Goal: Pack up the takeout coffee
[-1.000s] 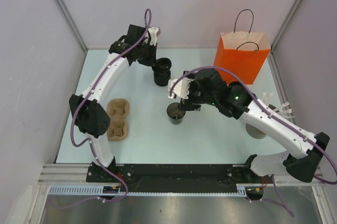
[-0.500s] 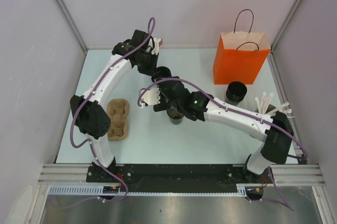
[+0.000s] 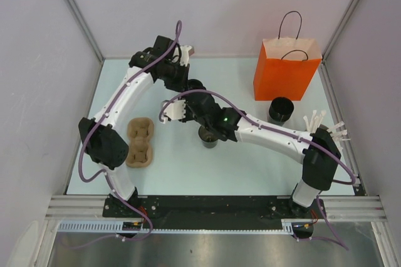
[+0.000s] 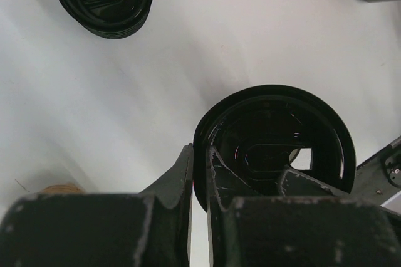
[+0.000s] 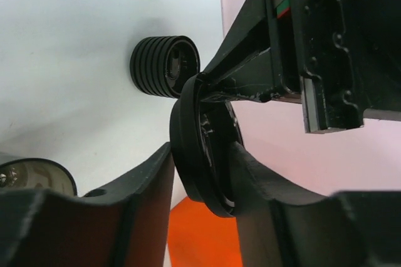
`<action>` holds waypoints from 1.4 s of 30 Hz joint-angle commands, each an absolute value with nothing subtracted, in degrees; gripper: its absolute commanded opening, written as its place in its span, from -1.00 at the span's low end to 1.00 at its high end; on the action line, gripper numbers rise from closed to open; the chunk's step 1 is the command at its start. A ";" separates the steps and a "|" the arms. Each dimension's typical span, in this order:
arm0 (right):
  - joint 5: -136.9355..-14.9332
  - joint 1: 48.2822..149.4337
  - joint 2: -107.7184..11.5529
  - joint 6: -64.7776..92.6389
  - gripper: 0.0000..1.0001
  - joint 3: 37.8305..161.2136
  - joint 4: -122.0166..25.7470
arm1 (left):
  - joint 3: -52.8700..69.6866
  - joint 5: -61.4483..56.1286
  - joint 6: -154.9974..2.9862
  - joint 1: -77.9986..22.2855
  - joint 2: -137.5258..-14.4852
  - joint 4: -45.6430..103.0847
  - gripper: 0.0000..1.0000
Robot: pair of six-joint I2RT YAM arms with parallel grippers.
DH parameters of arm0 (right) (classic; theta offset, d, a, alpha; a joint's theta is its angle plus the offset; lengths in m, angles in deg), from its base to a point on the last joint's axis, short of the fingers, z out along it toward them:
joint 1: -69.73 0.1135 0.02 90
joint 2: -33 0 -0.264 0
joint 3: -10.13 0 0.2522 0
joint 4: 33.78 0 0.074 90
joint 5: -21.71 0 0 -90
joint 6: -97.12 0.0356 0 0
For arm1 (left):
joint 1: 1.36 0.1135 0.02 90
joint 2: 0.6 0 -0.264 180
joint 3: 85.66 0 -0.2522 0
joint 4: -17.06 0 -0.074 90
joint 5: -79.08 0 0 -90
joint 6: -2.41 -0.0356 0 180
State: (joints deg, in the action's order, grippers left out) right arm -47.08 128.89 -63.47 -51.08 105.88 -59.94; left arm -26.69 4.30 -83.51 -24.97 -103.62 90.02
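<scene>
The takeout coffee, a small black cup (image 3: 208,136) without a lid, stands mid-table; it also shows in the right wrist view (image 5: 34,176). My left gripper (image 4: 199,151) is shut on the rim of a round black lid (image 4: 276,141), held in the air behind the cup. My right gripper (image 5: 200,148) has come up to that same lid (image 5: 199,154). Its two fingers lie against the lid's opposite faces, and the lid sits tilted between them. A stack of black lids (image 5: 164,66) rests on the table below.
An orange paper bag (image 3: 286,66) with handles stands at the back right. A second black cup (image 3: 280,109) is in front of it. White sticks (image 3: 316,121) poke up beside the right arm. A brown pulp cup tray (image 3: 139,141) lies at the left.
My right arm has swung left, from over the open cup to the lid in my left gripper, and its jaws have narrowed around it. The left gripper has stayed shut on the lid.
</scene>
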 commanded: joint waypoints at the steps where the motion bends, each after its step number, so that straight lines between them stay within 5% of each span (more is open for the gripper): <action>1: -46.58 128.27 -63.95 -51.07 -0.22 108.44 -56.50 | -26.12 7.36 -83.19 -25.18 -99.39 89.89 -1.00; 5: -46.58 128.27 -63.51 -50.63 -0.61 108.53 -57.55 | -26.12 7.88 -83.37 -25.18 -98.34 89.80 -0.93; 8: -47.28 128.62 -62.54 -49.93 -0.74 108.53 -60.01 | -26.30 7.98 -83.72 -25.18 -97.72 89.36 -0.55; 13: -50.88 128.79 -59.12 -44.22 -0.76 110.80 -67.65 | -29.28 5.70 -85.65 -24.91 -97.46 87.61 0.00; 21: -73.01 121.79 -51.91 -29.29 -0.76 119.85 -83.48 | -24.29 12.77 -87.41 -18.59 -93.59 71.19 0.51; 34: -128.97 94.53 -45.58 -2.14 -0.71 114.34 -75.00 | -3.63 55.14 -82.94 -14.45 -84.28 42.36 0.79; 42: -144.31 89.59 -49.53 20.88 -0.67 106.86 -54.25 | -1.07 60.53 -79.67 -16.21 -81.81 34.42 0.86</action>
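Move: The left hand grips one edge of the black lid, whose middle is about 3 cm back, 1 cm right and 1 cm above its fingertips. The right hand's half-open fingers straddle that lid, its middle about 1 cm ahead, straight in line and 1 cm below. From the left hand, some 16 cm below, the lid stack is about 9 cm ahead and 3 cm right, the clear cup 10 cm back and 8 cm right. Almost in place, the right hand shuts its fingers on the lid, and the left then opens wide and lets go. The right carries the lid up some 14 cm, right about 10 and back 5, sinking a little at the end as its wrist rolls left side up and tips steeply over. The left rises about 12 cm, edging forward, then back and right, rolling right side up and swinging clockwise. ##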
